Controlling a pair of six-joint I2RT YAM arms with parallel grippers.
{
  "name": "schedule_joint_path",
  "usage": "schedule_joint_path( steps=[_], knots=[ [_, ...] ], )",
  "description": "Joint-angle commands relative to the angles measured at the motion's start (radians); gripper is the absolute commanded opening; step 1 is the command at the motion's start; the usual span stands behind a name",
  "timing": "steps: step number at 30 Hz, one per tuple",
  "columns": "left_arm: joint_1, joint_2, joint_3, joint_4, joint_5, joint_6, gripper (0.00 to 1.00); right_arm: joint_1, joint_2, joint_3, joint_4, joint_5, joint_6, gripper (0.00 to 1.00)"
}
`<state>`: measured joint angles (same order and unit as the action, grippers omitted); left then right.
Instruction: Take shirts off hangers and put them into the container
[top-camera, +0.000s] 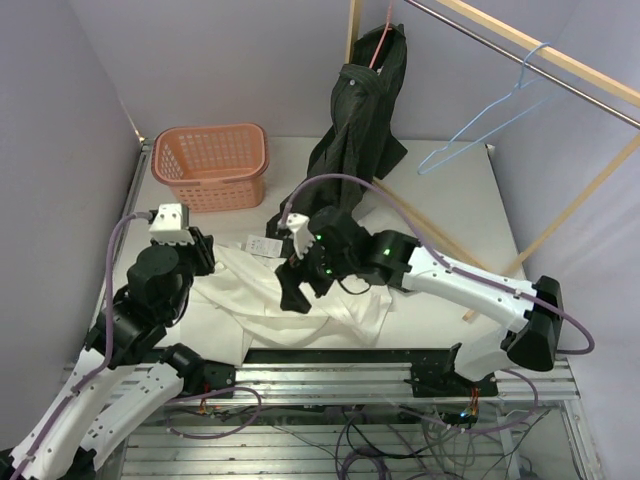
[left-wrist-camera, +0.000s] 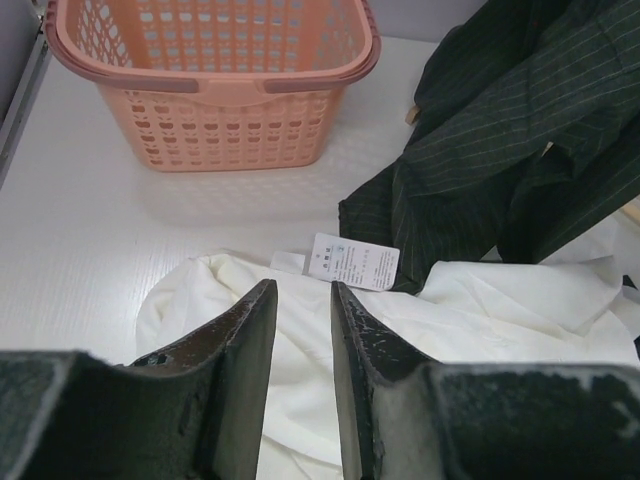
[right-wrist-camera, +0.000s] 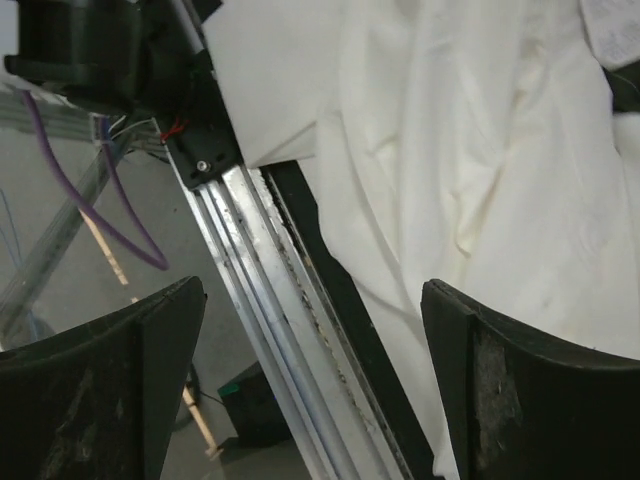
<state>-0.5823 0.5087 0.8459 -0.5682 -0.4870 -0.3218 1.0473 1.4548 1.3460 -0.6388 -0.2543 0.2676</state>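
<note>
The white shirt (top-camera: 300, 305) lies crumpled on the table near its front edge, off any hanger. The dark pinstriped shirt (top-camera: 365, 110) hangs from the pink hanger (top-camera: 378, 45) on the rack, its tail resting on the table. The light blue hanger (top-camera: 490, 120) hangs bare on the rod. The salmon basket (top-camera: 210, 165) stands at the back left. My left gripper (left-wrist-camera: 302, 300) hovers over the white shirt (left-wrist-camera: 480, 310) with a narrow gap between its jaws and nothing in it. My right gripper (right-wrist-camera: 312, 290) is wide open above the shirt's near hem (right-wrist-camera: 480, 150).
A wooden rack with a metal rod (top-camera: 520, 55) stands at the back right, one pole slanting down to the table. A paper tag (left-wrist-camera: 352, 262) lies just beyond the white shirt's far edge. The aluminium rail (right-wrist-camera: 260, 290) marks the table's near edge. Walls close both sides.
</note>
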Motion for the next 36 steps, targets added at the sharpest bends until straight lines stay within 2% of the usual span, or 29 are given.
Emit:
schedule_joint_path(
  steps=[1,5,9,12,16,19,22,29,36],
  knots=[
    [0.001,0.025,0.008,-0.004,-0.013,-0.007,0.4,0.042,0.056,-0.028,0.123,0.012,-0.023,0.92],
    [0.001,0.015,0.003,0.004,0.008,-0.003,0.4,0.042,0.142,-0.082,0.175,0.062,-0.058,0.93],
    [0.001,0.004,-0.002,0.008,0.015,-0.004,0.43,0.034,0.212,-0.093,0.199,0.204,-0.051,0.92],
    [0.001,0.039,-0.044,0.087,0.171,0.033,0.67,0.021,0.173,-0.119,0.213,0.258,-0.006,0.9],
    [0.001,0.28,-0.001,0.06,0.422,0.044,0.74,-0.029,0.013,-0.187,0.184,0.309,0.055,0.91],
    [0.0,0.489,0.048,0.022,0.523,0.021,0.76,-0.054,-0.124,-0.229,0.105,0.337,0.067,0.91],
    [-0.002,0.635,0.09,0.012,0.607,-0.003,0.77,-0.057,-0.265,-0.28,0.054,0.372,0.097,0.9],
    [-0.004,0.727,0.071,0.044,0.61,-0.154,0.8,-0.056,-0.496,-0.393,0.014,0.406,0.161,0.89],
    [-0.031,0.595,-0.058,0.054,0.54,-0.394,0.82,-0.056,-0.591,-0.466,0.037,0.424,0.164,0.88]
  ],
)
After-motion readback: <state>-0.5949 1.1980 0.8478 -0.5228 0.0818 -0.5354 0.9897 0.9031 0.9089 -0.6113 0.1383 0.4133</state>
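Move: The white shirt lies crumpled on the table, its middle about 13 cm right of the left hand, 6 cm back and some 26 cm below. For the right hand it is almost straight below, around 19 cm down and 2 cm ahead. From the left hand, the white label card is 7 cm ahead and 6 cm right, the dark shirt's lower end 10 cm ahead and 12 cm right, the container about 25 cm ahead and 7 cm left. Towards the white shirt, the half-open left hand opens wide after a short wait and swings down about 17 cm and right 14 cm, its fingers tipping some 40 degrees downward. The wide-open right hand dips roughly 12 cm over the shirt, then travels right while climbing back to about its starting height, turning clockwise, to end over the shirt's right part. No grip is taken. ##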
